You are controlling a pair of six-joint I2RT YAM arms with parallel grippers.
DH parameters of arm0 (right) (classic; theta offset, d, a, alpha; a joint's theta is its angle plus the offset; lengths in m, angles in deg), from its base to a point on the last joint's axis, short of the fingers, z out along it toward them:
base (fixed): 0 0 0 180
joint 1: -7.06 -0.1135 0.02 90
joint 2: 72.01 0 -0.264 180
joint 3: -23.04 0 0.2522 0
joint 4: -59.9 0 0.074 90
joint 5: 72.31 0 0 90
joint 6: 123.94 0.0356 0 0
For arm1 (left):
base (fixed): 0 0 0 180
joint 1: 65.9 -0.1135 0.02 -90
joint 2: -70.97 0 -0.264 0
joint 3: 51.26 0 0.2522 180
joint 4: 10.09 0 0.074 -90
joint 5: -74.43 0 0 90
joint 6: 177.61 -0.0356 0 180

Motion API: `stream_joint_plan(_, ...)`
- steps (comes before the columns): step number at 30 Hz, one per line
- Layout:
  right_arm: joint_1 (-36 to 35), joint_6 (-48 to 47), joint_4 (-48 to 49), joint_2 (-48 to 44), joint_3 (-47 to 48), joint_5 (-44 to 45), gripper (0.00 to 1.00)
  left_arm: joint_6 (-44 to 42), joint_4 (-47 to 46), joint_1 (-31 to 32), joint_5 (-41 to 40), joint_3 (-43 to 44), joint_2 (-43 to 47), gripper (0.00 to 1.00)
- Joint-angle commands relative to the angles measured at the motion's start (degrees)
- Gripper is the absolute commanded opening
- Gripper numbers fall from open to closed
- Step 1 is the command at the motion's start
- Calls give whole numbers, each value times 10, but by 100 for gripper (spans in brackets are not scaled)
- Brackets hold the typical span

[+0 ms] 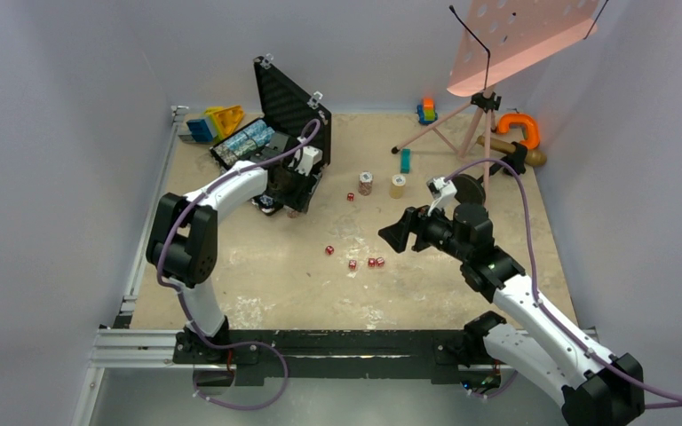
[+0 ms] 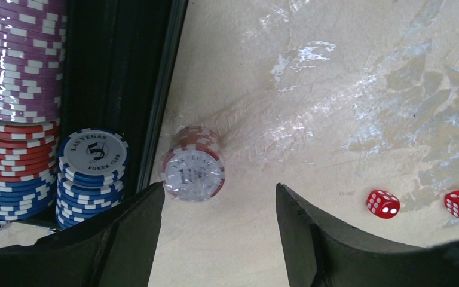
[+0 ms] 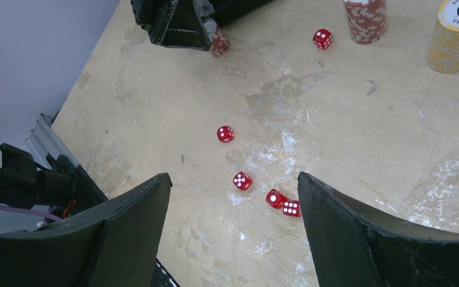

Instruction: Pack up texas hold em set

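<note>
The black briefcase lies open at the back left, lid upright, with rows of chips in its tray. My left gripper hangs open and empty at the case's front edge. A small red-and-white chip stack stands on the table just beyond its left finger, apart from it. My right gripper is open and empty above several red dice in the middle of the table. A brown-red chip stack and a yellow chip stack stand further back. No card box is in view.
A pink music stand on a tripod rises at the back right, with an orange clamp-like toy and a teal block near its legs. Blue and yellow toy blocks lie behind the case. An aluminium rail edges the table's left side.
</note>
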Motion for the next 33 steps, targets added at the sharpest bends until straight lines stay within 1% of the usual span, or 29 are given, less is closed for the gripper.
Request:
stream_joint_plan(1,-2,-10,17,3,-2,8,82,6,-13,-2,-35,21,-2,72)
stream_joint_plan(4,-2,-10,18,4,-2,7,82,8,-2,-2,-38,30,-19,71)
stream_joint_plan(12,-2,-9,17,3,-3,8,82,5,23,-2,-33,58,-48,59)
stream_joint_plan(25,-2,-7,13,-6,-5,11,81,5,47,-2,-52,72,-71,60)
stream_joint_plan(28,-2,-7,11,-9,-6,13,81,5,51,-2,-52,74,-74,59)
stream_joint_plan(30,-2,-7,11,-9,-7,13,81,4,52,-2,-52,75,-75,56)
stream_joint_plan(33,-1,-7,11,-9,-7,13,81,3,55,-2,-52,79,-79,47)
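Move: The red-and-white chip stack stands just outside the case, about 1 cm ahead and 1 cm left of the left hand, its middle some 5 cm below. The blue chips in the case lie about 6 cm left and 3 cm ahead of that hand. The nearest die is roughly 10 cm back and 8 cm right; another die is 4 cm ahead and 13 cm right. From the idle right hand, the stack is about 13 cm ahead, 23 cm left and 17 cm down. Down by about 3 cm in two short steps, with a pause between, the left hand sinks over the red-and-white chip stack, edging forward and then about 1 cm left to centre on it. The wrist tilts a few degrees more upright. The fingers narrow early, hold that gap, then start closing again at the end, straddling the stack's upper end with the tips at its sides. ##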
